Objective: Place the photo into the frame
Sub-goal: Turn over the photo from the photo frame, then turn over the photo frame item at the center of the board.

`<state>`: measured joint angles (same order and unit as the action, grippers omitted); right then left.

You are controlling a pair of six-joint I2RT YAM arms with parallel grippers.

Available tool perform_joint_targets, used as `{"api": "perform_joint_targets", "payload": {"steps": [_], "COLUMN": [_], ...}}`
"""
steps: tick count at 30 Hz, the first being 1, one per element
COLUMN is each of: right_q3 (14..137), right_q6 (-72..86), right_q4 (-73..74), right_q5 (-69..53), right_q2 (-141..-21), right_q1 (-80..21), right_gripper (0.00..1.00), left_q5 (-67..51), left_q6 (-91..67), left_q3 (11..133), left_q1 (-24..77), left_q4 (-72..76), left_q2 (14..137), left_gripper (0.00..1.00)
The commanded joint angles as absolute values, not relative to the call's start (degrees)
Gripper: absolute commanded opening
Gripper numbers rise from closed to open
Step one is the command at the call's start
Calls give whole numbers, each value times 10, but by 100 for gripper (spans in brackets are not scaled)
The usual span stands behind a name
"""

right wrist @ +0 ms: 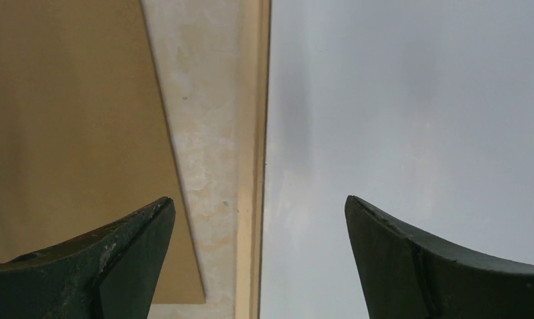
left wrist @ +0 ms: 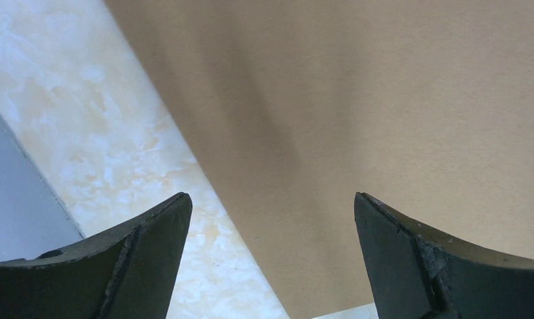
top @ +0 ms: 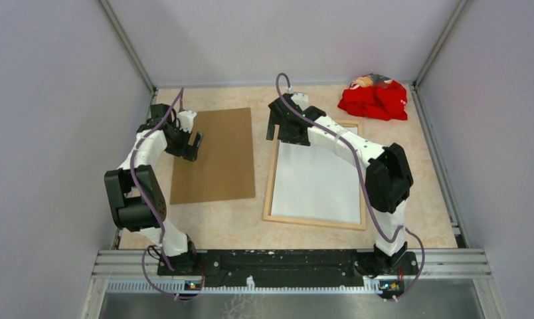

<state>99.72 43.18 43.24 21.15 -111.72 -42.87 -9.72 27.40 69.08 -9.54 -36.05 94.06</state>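
Note:
The frame, thin light wood, lies flat at centre right. The photo lies inside it with its plain white back up; the printed side is hidden. My right gripper hovers open and empty over the frame's far left corner. In the right wrist view the frame's left rail runs between the open jaws of the gripper, with the white sheet to its right. My left gripper is open and empty over the left edge of the brown backing board.
The backing board lies left of the frame and fills most of the left wrist view, between the open jaws of the gripper; it also shows in the right wrist view. A red cloth is bunched at the far right corner. Walls enclose the table.

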Motion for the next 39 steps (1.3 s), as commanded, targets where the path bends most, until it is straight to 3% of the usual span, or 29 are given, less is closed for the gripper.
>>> {"api": "perform_joint_targets", "payload": {"steps": [1, 7, 15, 34, 39], "right_q3": [1039, 1140, 1212, 1174, 1114], "right_q6": [429, 440, 450, 517, 569], "right_q4": [384, 376, 372, 269, 201], "right_q5": [163, 98, 63, -46, -95], "right_q2": [-1129, -1235, -1338, -1408, -1392], "right_q1": [-463, -487, -477, -444, -437], "right_gripper": [99, 96, 96, 97, 97], "left_q5": [-81, -16, 64, 8, -19], "left_q6": [284, 284, 301, 272, 269], "left_q3": [739, 766, 710, 692, 682], "left_q1": [-142, -206, -231, -193, -161], "left_q4": [-356, -323, -233, -241, -253], "left_q2": [972, 1003, 1026, 1120, 1137], "left_gripper": [98, 92, 82, 77, 76]}}
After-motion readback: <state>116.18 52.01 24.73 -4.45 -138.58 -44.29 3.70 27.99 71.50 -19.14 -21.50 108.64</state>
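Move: The left gripper hangs about 7 cm above the brown backing board. The board's left edge is some 6 cm to its left and 2 cm back, and the side wall about 19 cm left, level with it. From the right gripper, which is about 12 cm up, the board's right edge lies some 12 cm left and 2 cm back. The frame's left rail is 3 cm left and 8 cm back of it, and the face-down photo about 13 cm right and 10 cm back. Swing both grippers left and then down. Take the left one about 14 cm out past the board's left edge, turning counter-clockwise, lower it 5 cm, ease it back right towards that edge and narrow the fingers by about a fifth. Drop the right one, still wide open, 9 cm to the board's right edge, then edge farther left, rolling its left side up so the right finger meets that edge. ##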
